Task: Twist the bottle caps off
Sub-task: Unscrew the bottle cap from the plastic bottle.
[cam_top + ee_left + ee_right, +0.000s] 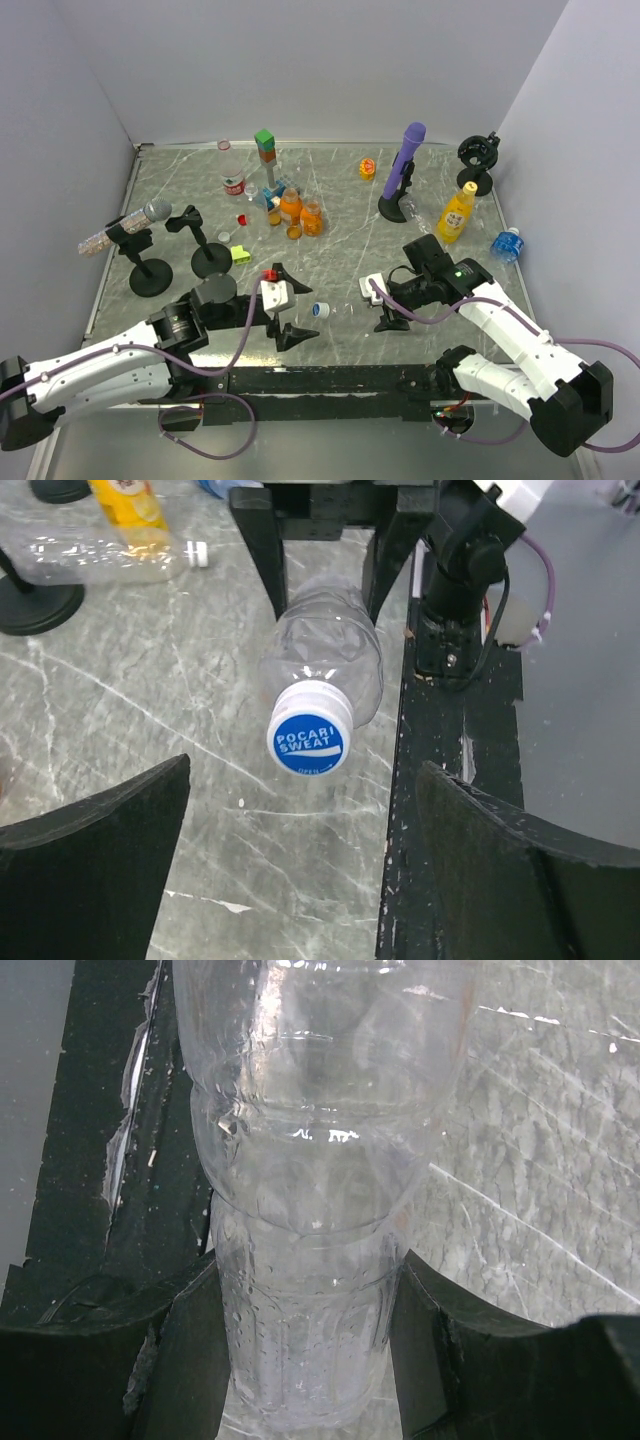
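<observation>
A clear bottle is held in the air near the table's front edge. Its blue-topped cap reads "Pocari Sweat", sits on the neck and points at my left gripper. My left gripper is open; its black fingers stand wide on either side, short of the cap and not touching it. In the top view that left gripper is just left of the cap. My right gripper is shut on the clear bottle round its lower body, and its fingers press both sides.
A yellow juice bottle, a blue-labelled bottle, a red-labelled bottle and orange bottles stand further back. A purple microphone, black stands, stacked blocks and a loose red cap are also there. The black front rail runs beside the bottle.
</observation>
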Robot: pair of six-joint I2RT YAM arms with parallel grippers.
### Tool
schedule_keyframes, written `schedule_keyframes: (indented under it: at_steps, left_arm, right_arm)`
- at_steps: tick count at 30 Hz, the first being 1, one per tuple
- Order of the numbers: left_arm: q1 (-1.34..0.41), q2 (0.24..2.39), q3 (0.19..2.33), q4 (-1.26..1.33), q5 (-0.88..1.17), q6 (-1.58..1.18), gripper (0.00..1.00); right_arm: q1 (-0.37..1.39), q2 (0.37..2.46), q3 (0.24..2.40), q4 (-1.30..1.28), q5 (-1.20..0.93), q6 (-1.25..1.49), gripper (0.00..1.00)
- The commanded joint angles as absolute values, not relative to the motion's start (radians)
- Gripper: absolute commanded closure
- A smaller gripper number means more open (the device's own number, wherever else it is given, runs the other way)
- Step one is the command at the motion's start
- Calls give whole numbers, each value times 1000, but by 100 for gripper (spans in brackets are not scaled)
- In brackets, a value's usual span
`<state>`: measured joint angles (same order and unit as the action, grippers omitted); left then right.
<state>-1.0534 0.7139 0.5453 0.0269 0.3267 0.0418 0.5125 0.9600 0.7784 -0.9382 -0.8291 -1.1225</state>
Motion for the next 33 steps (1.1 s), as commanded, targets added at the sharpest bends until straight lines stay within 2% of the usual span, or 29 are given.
schedule_keyframes:
  at_steps: [1, 6, 13, 20, 25, 30, 31, 33]
  left_arm:
    - [-1057, 750, 592, 150, 390, 97, 6]
    - [-1057, 764, 586, 196, 385, 71, 13]
    - [-1057, 785, 591, 178, 388, 58, 33]
    - [-1057, 790, 589, 166, 382, 58, 35]
    - [-1057, 792, 592, 163, 379, 57, 60]
    - [-1057, 801, 601, 130, 380, 45, 96]
    - [-1057, 799, 603, 126, 376, 29, 99]
    - [-1057, 793, 606, 121, 361, -33, 99]
  right_arm:
    - [514, 962, 779, -942, -877, -1164, 85]
    - [514, 968, 781, -942, -879, -1161, 85]
    - [514, 969, 784, -943, -879, -1161, 85]
    - [514, 969, 785, -946, -881, -1158, 85]
    - [514, 969, 787, -948, -879, -1160, 85]
    - [514, 968, 787, -943, -877, -1155, 85]
    - [514, 968, 787, -943, -877, -1152, 85]
    - [514, 971, 787, -940, -874, -1146, 85]
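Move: The white cap with the blue top, on the clear bottle, is only about 2 cm to the right of the left hand, straight ahead of the open fingers and level with them. The middle of the bottle is some 9 cm to that hand's right and 3 cm lower. The yellow-green block stands roughly 18 cm left, 12 cm forward and 15 cm below. From the right hand, holding the bottle, the cap is about 10 cm left and 5 cm higher. Rightward, about 1.5 cm, the left hand eases its wide-open fingers over the bottle cap, bobbing up some 1 cm and settling back. It then stays there, hardly turning, while the fingers close in two stages until the tips pinch the cap from both sides. The right hand stays in place and keeps its grip on the bottle. ##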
